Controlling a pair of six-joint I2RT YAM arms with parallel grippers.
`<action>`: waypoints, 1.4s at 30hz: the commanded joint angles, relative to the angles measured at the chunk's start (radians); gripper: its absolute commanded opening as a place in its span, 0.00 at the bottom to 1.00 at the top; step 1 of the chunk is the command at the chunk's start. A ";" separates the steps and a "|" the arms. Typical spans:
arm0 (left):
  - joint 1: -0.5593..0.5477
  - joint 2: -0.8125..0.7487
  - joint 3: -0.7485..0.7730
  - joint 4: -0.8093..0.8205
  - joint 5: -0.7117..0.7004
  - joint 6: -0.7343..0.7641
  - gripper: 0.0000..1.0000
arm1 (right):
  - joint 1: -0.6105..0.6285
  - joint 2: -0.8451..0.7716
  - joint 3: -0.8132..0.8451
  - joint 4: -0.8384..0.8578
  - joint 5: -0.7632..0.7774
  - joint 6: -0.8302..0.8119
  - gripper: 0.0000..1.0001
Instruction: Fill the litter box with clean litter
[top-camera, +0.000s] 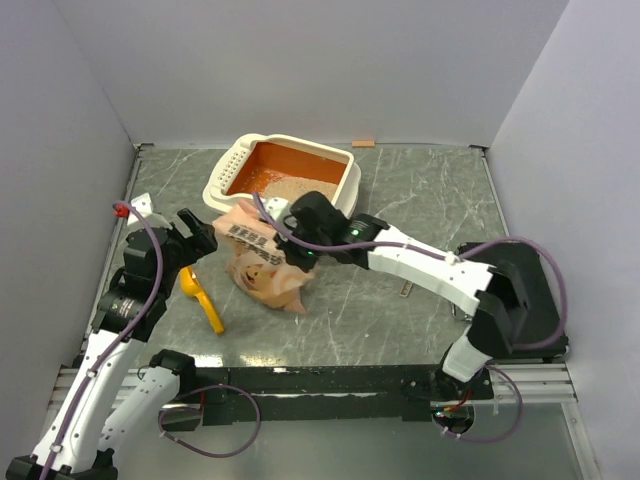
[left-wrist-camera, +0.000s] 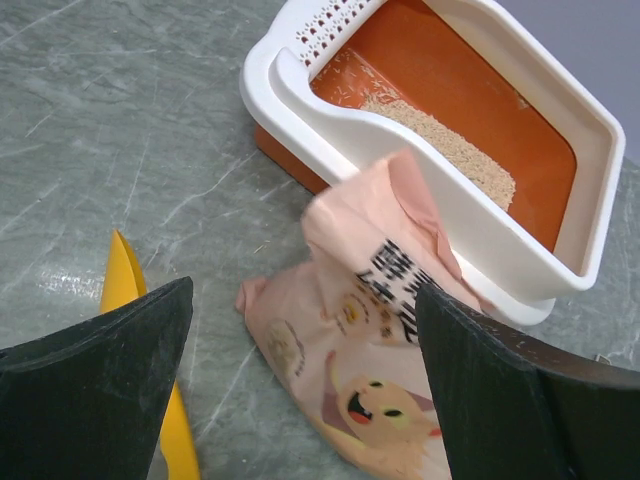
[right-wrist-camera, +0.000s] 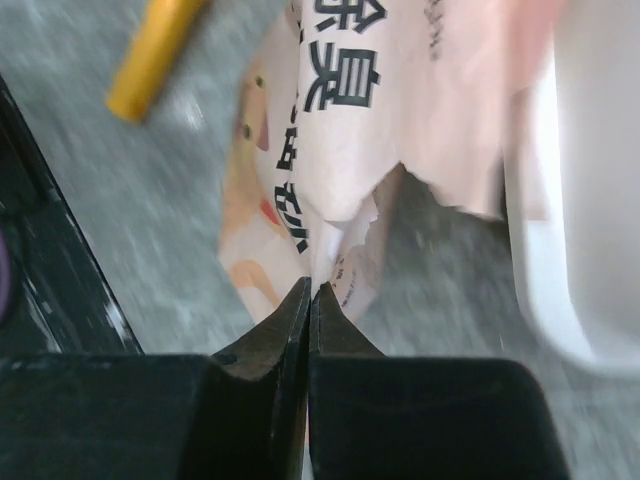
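Observation:
The litter box (top-camera: 222, 180), cream-white outside and orange inside, stands at the back middle of the table. It also shows in the left wrist view (left-wrist-camera: 470, 230). Clean litter (top-camera: 292, 186) lies as a beige patch on its floor (left-wrist-camera: 450, 150). A crinkled pink-tan paper bag (top-camera: 262, 265) with Chinese print leans against the box's near rim. My right gripper (top-camera: 297, 255) is shut on the bag's edge (right-wrist-camera: 345, 265). My left gripper (top-camera: 205, 240) is open, just left of the bag (left-wrist-camera: 370, 330), holding nothing.
A yellow-orange scoop (top-camera: 203, 300) lies on the table left of the bag, close to my left gripper; it shows in the left wrist view (left-wrist-camera: 125, 285) and the right wrist view (right-wrist-camera: 155, 55). Grey walls close in the table on three sides.

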 joint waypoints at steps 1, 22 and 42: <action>0.004 -0.025 -0.005 0.060 0.035 0.026 0.97 | -0.007 -0.194 -0.104 0.012 0.123 -0.067 0.00; 0.008 0.410 0.064 0.297 0.957 0.154 0.97 | 0.163 -0.764 -0.649 0.045 0.179 -0.174 0.00; -0.002 0.699 0.165 0.435 1.363 0.247 0.98 | 0.229 -0.791 -0.682 0.061 0.159 -0.125 0.00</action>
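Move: The litter bag, still pinched in the right hand, has its middle about 12 cm to the left hand's right, almost level with it in reach and some 16 cm lower. From the right hand it is roughly 6 cm left and 3 ahead, with clear tabletop 11 cm back and 12 cm right for it to go to. The litter box stands about 16 cm ahead and 18 right of the left hand; the yellow scoop is 6 back and 3 left of it. The bag stays pinched in the shut right fingers as they draw it away from the litter box, first mostly right, then more back, about 17 cm in all, slowing to a near stop over the open table. The left hand swings some 19 cm right towards the bag's upper left corner, turning nearly 70 degrees clockwise, dipping, rising a little and dipping again, fingers wide open. ##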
